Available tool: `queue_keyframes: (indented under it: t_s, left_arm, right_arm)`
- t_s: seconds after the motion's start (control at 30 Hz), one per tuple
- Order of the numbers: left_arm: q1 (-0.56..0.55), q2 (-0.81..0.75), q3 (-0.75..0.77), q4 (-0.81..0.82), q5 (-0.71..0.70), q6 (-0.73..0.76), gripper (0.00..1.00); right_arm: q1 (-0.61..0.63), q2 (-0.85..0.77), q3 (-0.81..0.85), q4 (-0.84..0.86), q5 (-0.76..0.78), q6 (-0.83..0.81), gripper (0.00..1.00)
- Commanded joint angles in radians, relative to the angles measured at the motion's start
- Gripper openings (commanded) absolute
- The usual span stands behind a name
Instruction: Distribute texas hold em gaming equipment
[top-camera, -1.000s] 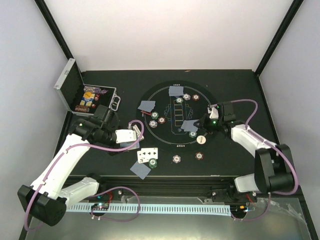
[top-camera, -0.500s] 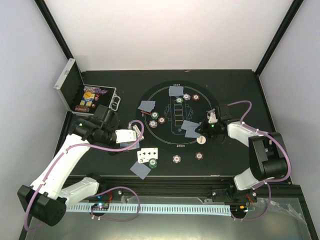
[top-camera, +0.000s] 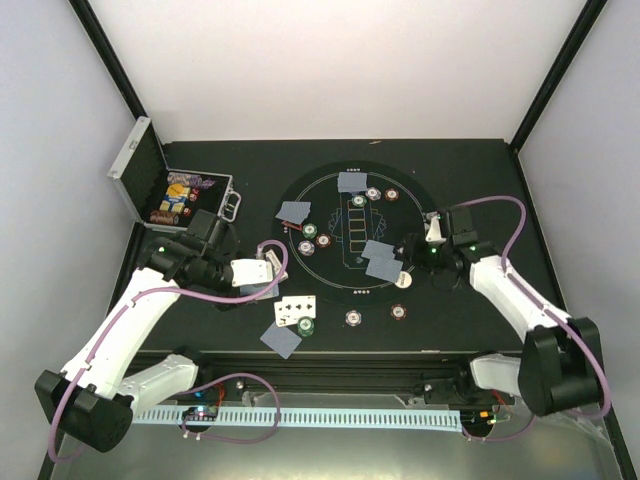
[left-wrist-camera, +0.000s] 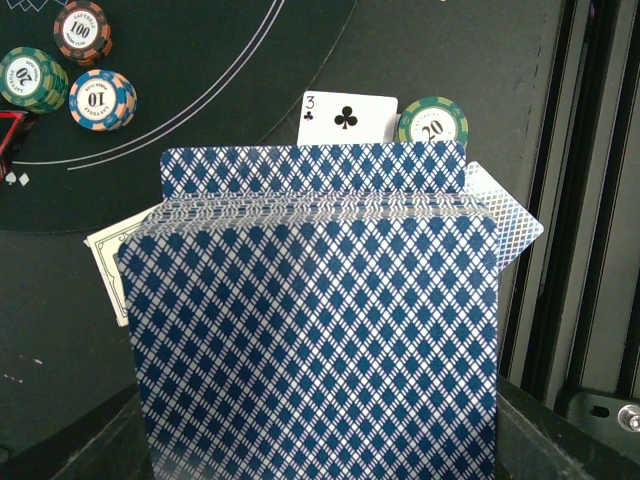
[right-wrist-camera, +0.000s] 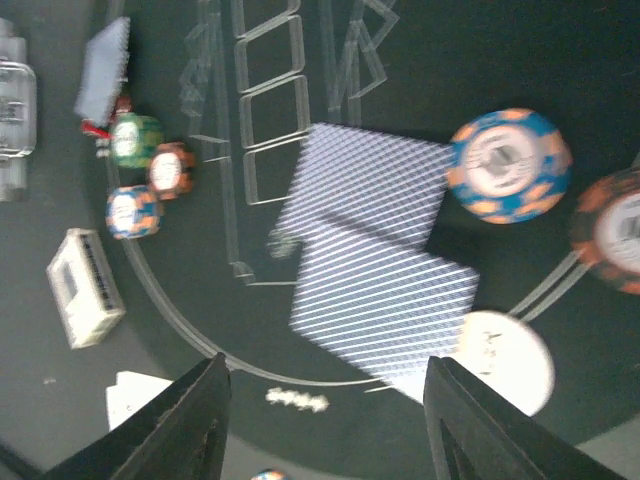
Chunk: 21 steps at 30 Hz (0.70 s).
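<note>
A thick deck of blue-backed playing cards (left-wrist-camera: 320, 330) fills the left wrist view. My left gripper (top-camera: 262, 272) is shut on it left of the round mat, its fingers mostly hidden behind the cards. Beyond the deck lie a face-up three of clubs (left-wrist-camera: 345, 118) and a green chip (left-wrist-camera: 432, 122). My right gripper (right-wrist-camera: 330, 420) hangs open over the mat's right side, holding nothing. Below it lie two overlapping face-down cards (right-wrist-camera: 385, 300), also visible from above (top-camera: 378, 258). A white disc (right-wrist-camera: 500, 360), a blue chip (right-wrist-camera: 510, 165) and a brown-red chip (right-wrist-camera: 610, 230) lie beside them.
The open silver case (top-camera: 165, 190) stands at the back left with chips inside. More face-down cards (top-camera: 353, 182) (top-camera: 295, 211) and chips (top-camera: 353, 318) (top-camera: 398, 311) ring the black mat (top-camera: 330, 285). A lone card (top-camera: 281, 339) lies near the front edge.
My right gripper has opened and let go of a card, which now lies overlapping the other card. The right arm drew back to the right. The left arm has stayed put.
</note>
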Motion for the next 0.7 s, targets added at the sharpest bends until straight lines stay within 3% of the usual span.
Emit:
queue_keyframes:
  t_s: [0.0, 0.2, 0.37, 0.67]
  left_arm:
    - [-0.006, -0.005, 0.041, -0.010, 0.014, 0.012, 0.01]
    - [-0.008, 0.004, 0.043, -0.008, 0.022, 0.005, 0.02]
    - [-0.008, 0.005, 0.044, -0.011, 0.023, 0.004, 0.01]
    - [-0.008, 0.005, 0.057, -0.020, 0.023, 0.002, 0.02]
  right_arm:
    - [0.116, -0.094, 0.027, 0.035, -0.065, 0.095, 0.60]
    - [0.419, -0.098, 0.041, 0.297, -0.148, 0.304, 0.83]
    - [0.595, 0.023, 0.102, 0.456, -0.172, 0.394, 0.88]
    - [0.726, 0.262, 0.227, 0.639, -0.231, 0.484, 0.90]
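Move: The deck of cards, still held upright in the left hand about 2 cm below its hand point and 2 cm to its right, lies some 34 cm left of the right hand, 14 cm back and about 7 cm above it. The white card box is 31 cm left and 4 cm back, the face-up cards 27 cm left and 14 cm back, both about 8 cm lower. The just-dealt cards lie 6 cm left, 3 cm back, at that same table level. Nothing is touched yet by the empty right hand, which sweeps fast to the left, some 26 cm, while drawing back and rising about 10 cm each, away from the just-dealt cards and towards the deck. Its wrist turns counter-clockwise and rolls, about 30 degrees each, bringing the fingers round to point mostly left as they open wide. The left hand holds the deck still. ##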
